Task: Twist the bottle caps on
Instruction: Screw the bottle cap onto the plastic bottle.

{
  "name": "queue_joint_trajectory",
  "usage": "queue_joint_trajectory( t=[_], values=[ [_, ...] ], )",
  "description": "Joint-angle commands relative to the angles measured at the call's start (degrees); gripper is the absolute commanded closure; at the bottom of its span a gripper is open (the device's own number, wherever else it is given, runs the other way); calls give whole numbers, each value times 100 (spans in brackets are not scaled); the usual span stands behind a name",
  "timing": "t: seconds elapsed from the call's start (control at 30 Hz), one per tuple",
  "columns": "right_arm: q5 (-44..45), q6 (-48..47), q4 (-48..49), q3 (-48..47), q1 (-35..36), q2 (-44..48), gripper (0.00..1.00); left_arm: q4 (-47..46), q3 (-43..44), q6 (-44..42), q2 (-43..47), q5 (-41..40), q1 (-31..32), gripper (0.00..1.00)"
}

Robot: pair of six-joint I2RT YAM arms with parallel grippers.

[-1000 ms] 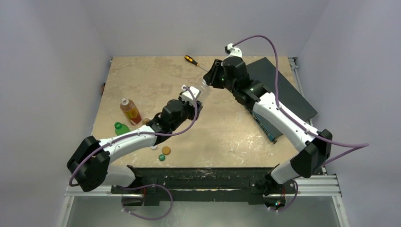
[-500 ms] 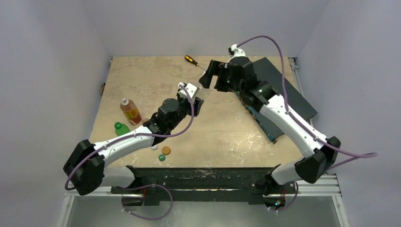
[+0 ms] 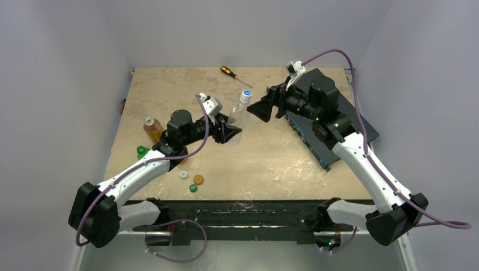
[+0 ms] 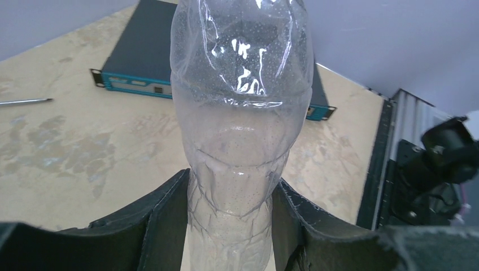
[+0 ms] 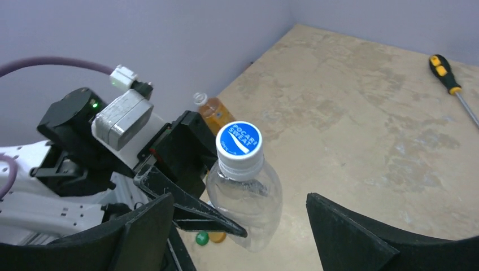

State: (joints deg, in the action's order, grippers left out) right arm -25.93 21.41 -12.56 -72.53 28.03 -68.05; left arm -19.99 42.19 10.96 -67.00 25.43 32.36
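Observation:
A clear bottle (image 3: 239, 109) carries a blue-and-white cap (image 3: 247, 94) on its neck. My left gripper (image 3: 230, 129) is shut on the bottle's lower body, and the left wrist view shows both pads pressed against the clear plastic (image 4: 240, 113). My right gripper (image 3: 261, 110) stands open just right of the cap, touching nothing. In the right wrist view the cap (image 5: 239, 140) sits between and beyond the spread black fingers (image 5: 141, 226). An amber bottle (image 3: 152, 127) and a green bottle (image 3: 142, 151) stand at the left. White (image 3: 183, 174), orange (image 3: 198, 179) and green (image 3: 193, 188) caps lie loose near the front.
A black-and-orange screwdriver (image 3: 233, 73) lies at the back of the table. A dark flat device with a blue front (image 3: 339, 116) lies at the right under my right arm. Purple cables hang from both arms.
My right gripper let go of the cap, opened wide and drew back to the right. The left arm raised the bottle slightly, still gripping it.

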Motion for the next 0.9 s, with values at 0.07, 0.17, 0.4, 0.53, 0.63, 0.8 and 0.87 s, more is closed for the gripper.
queue_joint_trajectory(
  t=[0.07,0.17,0.4,0.53,0.63,0.8,0.87],
  values=[
    [-1511,-144,1161,134,-53,30,12,-402,-168,612,202,1734,-116,100],
    [-1693,34,1531,220,-58,-34,14,-550,-231,762,195,1861,-131,100],
    [-2018,329,1968,294,-54,-206,27,-717,-263,872,158,1939,-129,100],
    [-2001,374,1956,325,-57,-235,31,-763,-290,896,161,1923,-142,100],
    [-2003,373,1971,365,-52,-223,34,-771,-296,912,155,1913,-155,100],
    [-1939,382,1912,406,-60,-200,46,-883,-343,978,142,1898,-161,100],
    [-1862,388,1855,398,-54,-200,52,-884,-352,978,130,1896,-162,100]
  ],
)
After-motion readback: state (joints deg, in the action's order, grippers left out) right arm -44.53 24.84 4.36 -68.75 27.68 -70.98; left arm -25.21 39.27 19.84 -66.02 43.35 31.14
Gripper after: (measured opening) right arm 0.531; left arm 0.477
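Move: The bottle's cap, already on its neck, lies about 5 cm left, 3 cm ahead and 1 cm above the open right fingers. The middle of the clear bottle is roughly 9 cm left, 1 cm ahead and 7 cm below that hand. The left fingers keep hold of the bottle; the cap is some 11 cm above them, 5 cm right and 3 cm ahead, the right fingers about 10 cm right, 10 cm up and level fore and aft. The capped bottle is drawn back about 5 cm and slightly right by the left hand, which keeps its grip while turning clockwise some 15 degrees, then stays. The right hand comes in left and back, with a small net rise, and swings counter-clockwise nearly 20 degrees to bring its fingertips either side of the cap, its wide-open fingers narrowing to about half; a grip on the cap can't be seen. ##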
